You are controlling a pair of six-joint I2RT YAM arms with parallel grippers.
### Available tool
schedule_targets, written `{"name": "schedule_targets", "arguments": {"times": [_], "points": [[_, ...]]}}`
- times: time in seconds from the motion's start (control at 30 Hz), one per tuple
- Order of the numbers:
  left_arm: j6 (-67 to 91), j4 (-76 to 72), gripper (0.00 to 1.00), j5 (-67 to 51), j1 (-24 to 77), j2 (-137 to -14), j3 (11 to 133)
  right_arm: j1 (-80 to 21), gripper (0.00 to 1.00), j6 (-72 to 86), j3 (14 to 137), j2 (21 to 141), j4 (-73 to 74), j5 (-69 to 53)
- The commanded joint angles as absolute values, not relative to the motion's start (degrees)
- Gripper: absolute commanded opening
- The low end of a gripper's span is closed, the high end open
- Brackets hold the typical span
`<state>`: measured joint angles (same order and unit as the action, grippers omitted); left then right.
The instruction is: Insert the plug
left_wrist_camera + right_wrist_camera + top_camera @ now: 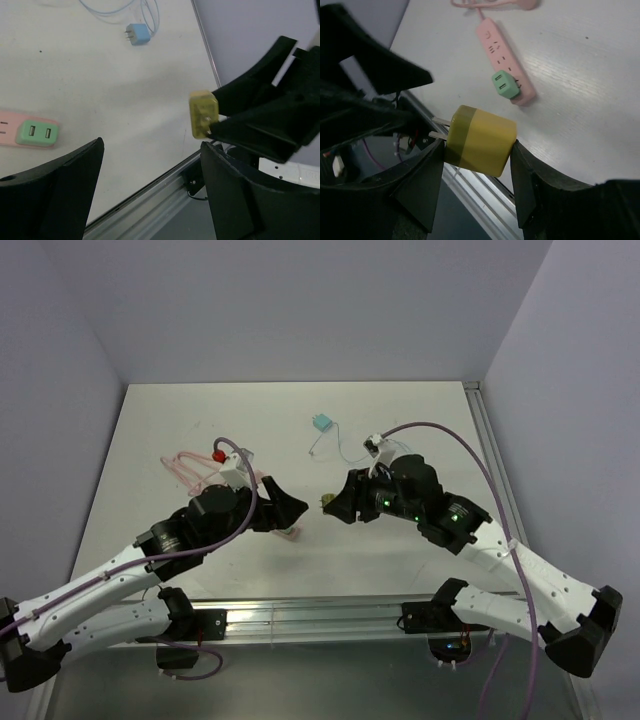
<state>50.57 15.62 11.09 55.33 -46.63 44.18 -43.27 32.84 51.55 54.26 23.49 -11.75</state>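
A yellow plug (480,140) with two metal prongs sits between the fingers of my right gripper (477,150), which is shut on it above the table's near edge. Seen from the left wrist, the same yellow plug (203,113) hangs just beyond my left gripper (152,150), which is open and holds nothing. From above, the two grippers face each other, left gripper (290,510) and right gripper (335,505), with the plug (326,502) between them. A pink power strip (502,60) lies on the table with a green adapter (504,84) plugged into it.
A blue plug (321,423) with a thin pale cable lies at the back middle of the table. The strip's pink cable (185,465) coils at the left. A metal rail (320,615) runs along the near edge. Walls close in the sides.
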Motion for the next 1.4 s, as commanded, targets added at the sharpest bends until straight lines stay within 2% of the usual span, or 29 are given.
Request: {"name": "schedule_targets", "arguments": {"times": [0.0, 0.37, 0.63, 1.1, 1.2, 1.27, 1.33, 1.37], "points": [[52.91, 11.52, 0.83, 8.00, 55.20, -49.30, 47.90, -45.70, 0.00, 24.53, 49.84, 49.14, 19.25, -15.29], [55.11, 6.95, 0.82, 2.12, 55.02, -53.17, 49.13, -55.63, 0.00, 13.54, 51.33, 49.57, 23.12, -7.48], [54.84, 5.19, 0.75, -3.16, 55.02, -53.96, 46.76, -60.99, 0.00, 12.13, 50.54, 47.99, 20.57, 1.75], [52.82, 2.20, 0.65, -11.16, 55.02, -56.51, 45.26, -61.70, 0.00, 9.41, 50.80, 47.55, 19.78, -2.28], [52.30, 2.37, 0.58, -11.60, 55.02, -57.48, 46.05, -62.22, 0.00, 8.88, 50.80, 47.20, 20.04, -2.37], [52.03, 2.46, 0.44, -12.30, 55.02, -58.18, 46.40, -62.31, 0.00, 8.61, 51.06, 47.28, 20.65, -2.11], [51.42, 2.63, 0.15, -12.48, 55.02, -58.45, 46.76, -62.32, 0.10, 8.79, 51.41, 47.55, 21.18, -1.76], [51.33, 2.90, 0.01, -12.13, 55.02, -58.62, 46.93, -62.31, 0.29, 9.05, 51.59, 47.64, 22.05, -1.50]]}}
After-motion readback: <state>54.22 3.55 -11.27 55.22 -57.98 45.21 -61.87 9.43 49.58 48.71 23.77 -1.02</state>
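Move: The yellow plug, held in the right hand's fingertips, is about 8 cm to the left hand's right, 2 cm ahead and level with it. The left gripper, where the right hand takes the plug, lies some 8 cm left of the right hand and 2 cm back, at equal height. The green plug on the power strip sits roughly 7 cm ahead of the left hand, 2 cm left and 20 cm below. Left hand moves about 7 cm right and back, pinching the yellow plug the right hand draws back 5 cm. ##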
